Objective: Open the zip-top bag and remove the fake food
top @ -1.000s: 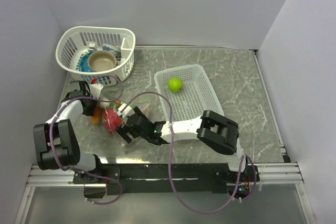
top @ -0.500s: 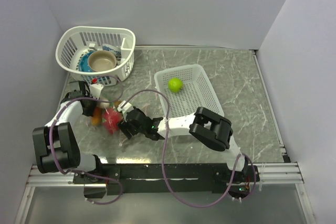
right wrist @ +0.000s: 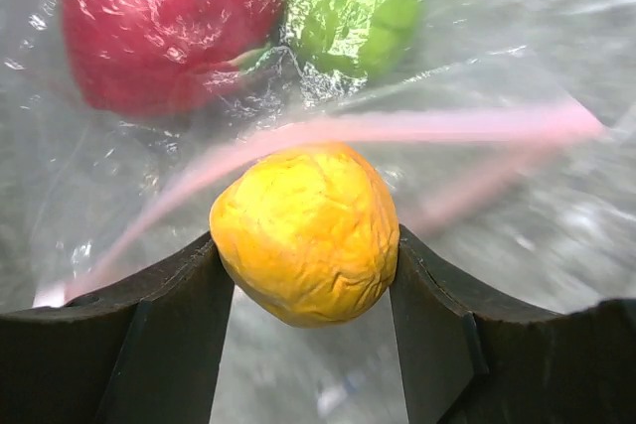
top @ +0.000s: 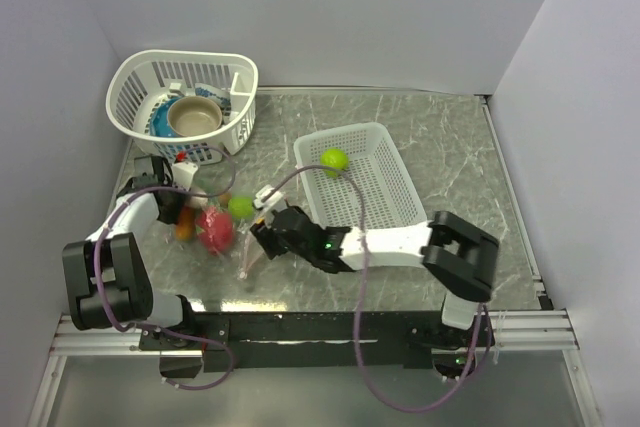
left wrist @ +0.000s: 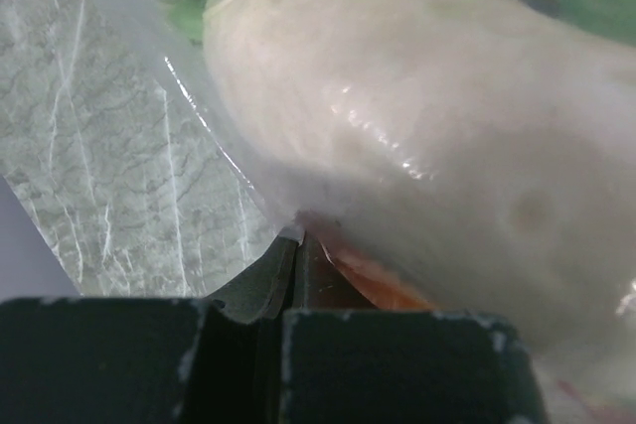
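The zip-top bag (top: 222,237) lies on the table's left part, with its pink zip strip (right wrist: 397,129) running across the right wrist view. Inside it are a red piece (right wrist: 164,22) and a lime-green ball (right wrist: 353,7) of the fake food. My right gripper (right wrist: 306,265) sits at the bag's mouth (top: 262,232), both fingers pressed on a yellow-orange ball (right wrist: 306,235). My left gripper (left wrist: 295,245) is shut on the bag's clear film beside a pale piece (left wrist: 417,126) and an orange piece (left wrist: 378,280); in the top view it is at the bag's left end (top: 185,212).
A white rectangular basket (top: 390,197) right of the bag holds one lime-green ball (top: 334,159). A round white basket (top: 235,107) at the back left holds a tan bowl (top: 193,115) on a blue plate. Walls close in the left, back and right sides.
My right gripper has closed from wide open onto the yellow-orange ball and shifted slightly right, its elbow swinging far right. The bag spread, showing the green ball. The left gripper kept its hold.
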You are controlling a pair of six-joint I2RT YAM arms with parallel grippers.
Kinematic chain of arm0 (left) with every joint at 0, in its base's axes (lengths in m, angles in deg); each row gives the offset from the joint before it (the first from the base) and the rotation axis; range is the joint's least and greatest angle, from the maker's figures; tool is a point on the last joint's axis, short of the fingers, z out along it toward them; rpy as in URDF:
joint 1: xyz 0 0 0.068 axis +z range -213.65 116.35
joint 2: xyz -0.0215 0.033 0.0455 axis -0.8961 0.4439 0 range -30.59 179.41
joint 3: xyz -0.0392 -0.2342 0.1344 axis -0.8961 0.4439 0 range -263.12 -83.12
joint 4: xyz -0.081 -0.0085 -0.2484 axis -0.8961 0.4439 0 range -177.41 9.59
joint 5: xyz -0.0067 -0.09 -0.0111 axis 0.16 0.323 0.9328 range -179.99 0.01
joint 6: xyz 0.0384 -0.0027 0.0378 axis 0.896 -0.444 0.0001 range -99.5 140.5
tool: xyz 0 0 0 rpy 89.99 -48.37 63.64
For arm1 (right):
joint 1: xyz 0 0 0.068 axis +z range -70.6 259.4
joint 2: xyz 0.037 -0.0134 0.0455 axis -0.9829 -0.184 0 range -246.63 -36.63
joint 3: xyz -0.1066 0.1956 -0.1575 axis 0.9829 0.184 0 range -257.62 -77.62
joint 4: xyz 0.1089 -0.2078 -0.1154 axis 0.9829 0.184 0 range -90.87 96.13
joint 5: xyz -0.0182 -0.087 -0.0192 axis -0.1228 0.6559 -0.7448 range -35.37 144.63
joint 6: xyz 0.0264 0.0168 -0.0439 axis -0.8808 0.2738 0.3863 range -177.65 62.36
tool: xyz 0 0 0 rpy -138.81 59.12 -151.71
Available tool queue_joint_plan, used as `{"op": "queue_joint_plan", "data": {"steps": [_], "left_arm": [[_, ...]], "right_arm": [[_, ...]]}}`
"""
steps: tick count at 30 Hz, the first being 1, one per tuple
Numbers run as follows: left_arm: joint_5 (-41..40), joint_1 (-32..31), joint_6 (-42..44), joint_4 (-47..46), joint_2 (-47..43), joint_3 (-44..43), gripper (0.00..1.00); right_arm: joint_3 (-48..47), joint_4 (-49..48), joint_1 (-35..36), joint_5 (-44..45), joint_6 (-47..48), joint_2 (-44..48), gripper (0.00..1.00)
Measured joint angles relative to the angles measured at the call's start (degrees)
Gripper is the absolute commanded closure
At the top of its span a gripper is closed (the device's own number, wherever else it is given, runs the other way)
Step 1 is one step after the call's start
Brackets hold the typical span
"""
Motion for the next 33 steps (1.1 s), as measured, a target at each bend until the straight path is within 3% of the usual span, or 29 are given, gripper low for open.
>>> {"op": "queue_joint_plan", "data": {"steps": [4,5,8,16,18,19,20,23,28,33], "left_arm": [[0.90,-0.04,-1.03,4.31,0.02,-4.52,0.99],[1.68,-0.07,-1.55,5.44,0.00,-6.29,0.99],[5.05,-0.92,-3.85,10.38,-0.33,-13.46,0.99],[13.60,-11.82,-10.58,22.91,-6.51,-28.11,0.99],[15.17,-12.79,-11.50,25.24,-7.28,-31.12,0.99],[15.80,-13.00,-12.09,26.45,-7.65,-32.54,0.99],[16.22,-13.07,-12.41,27.15,-7.89,-33.31,0.99],[17.05,-13.25,-13.25,29.51,-8.66,-34.62,0.99],[16.17,-13.35,-13.60,30.53,-9.97,-33.53,0.99],[10.43,-13.40,-13.11,26.23,-12.35,-23.89,0.99]], "right_arm": [[5.57,1.79,0.00,4.98,0.07,9.97,0.70],[6.75,2.51,0.00,6.71,0.07,12.17,0.77],[9.68,4.50,-0.87,12.09,-0.24,17.44,0.86],[12.09,8.28,-16.81,21.94,-6.49,21.84,0.83],[11.98,9.44,-18.67,23.65,-7.56,21.38,0.75],[11.74,10.12,-19.04,24.28,-8.17,20.90,0.64],[11.34,10.86,-19.26,24.65,-8.79,20.11,0.37],[9.29,13.22,-19.82,24.79,-10.73,16.98,0.00],[8.68,15.45,-19.98,24.37,-12.13,15.56,0.00],[9.18,15.45,-16.87,25.33,-10.25,18.73,0.00]]}}
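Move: The yellow fruit is already gripped by the right hand; the white basket's middle lies about 9 cm ahead, 22 cm right and 6 cm below this hand, with the green apple inside at 15 ahead, 17 right. In the bag, the lime is 4 cm ahead and 4 left of the hand. The left hand already pinches a bag corner; the white food sits some 5 cm right and 2 ahead of it, the red food 8 right and 5 back. The yellow fruit is carried clear of the bag mouth, right and forward over the basket by about 22 cm, as the right wrist turns some 45 degrees clockwise; the hand then sinks a little, opens to let go and begins to rise. Meanwhile the still-pinched bag corner is hoisted steeply and rightward by the left hand, which sinks partway again at the end. ##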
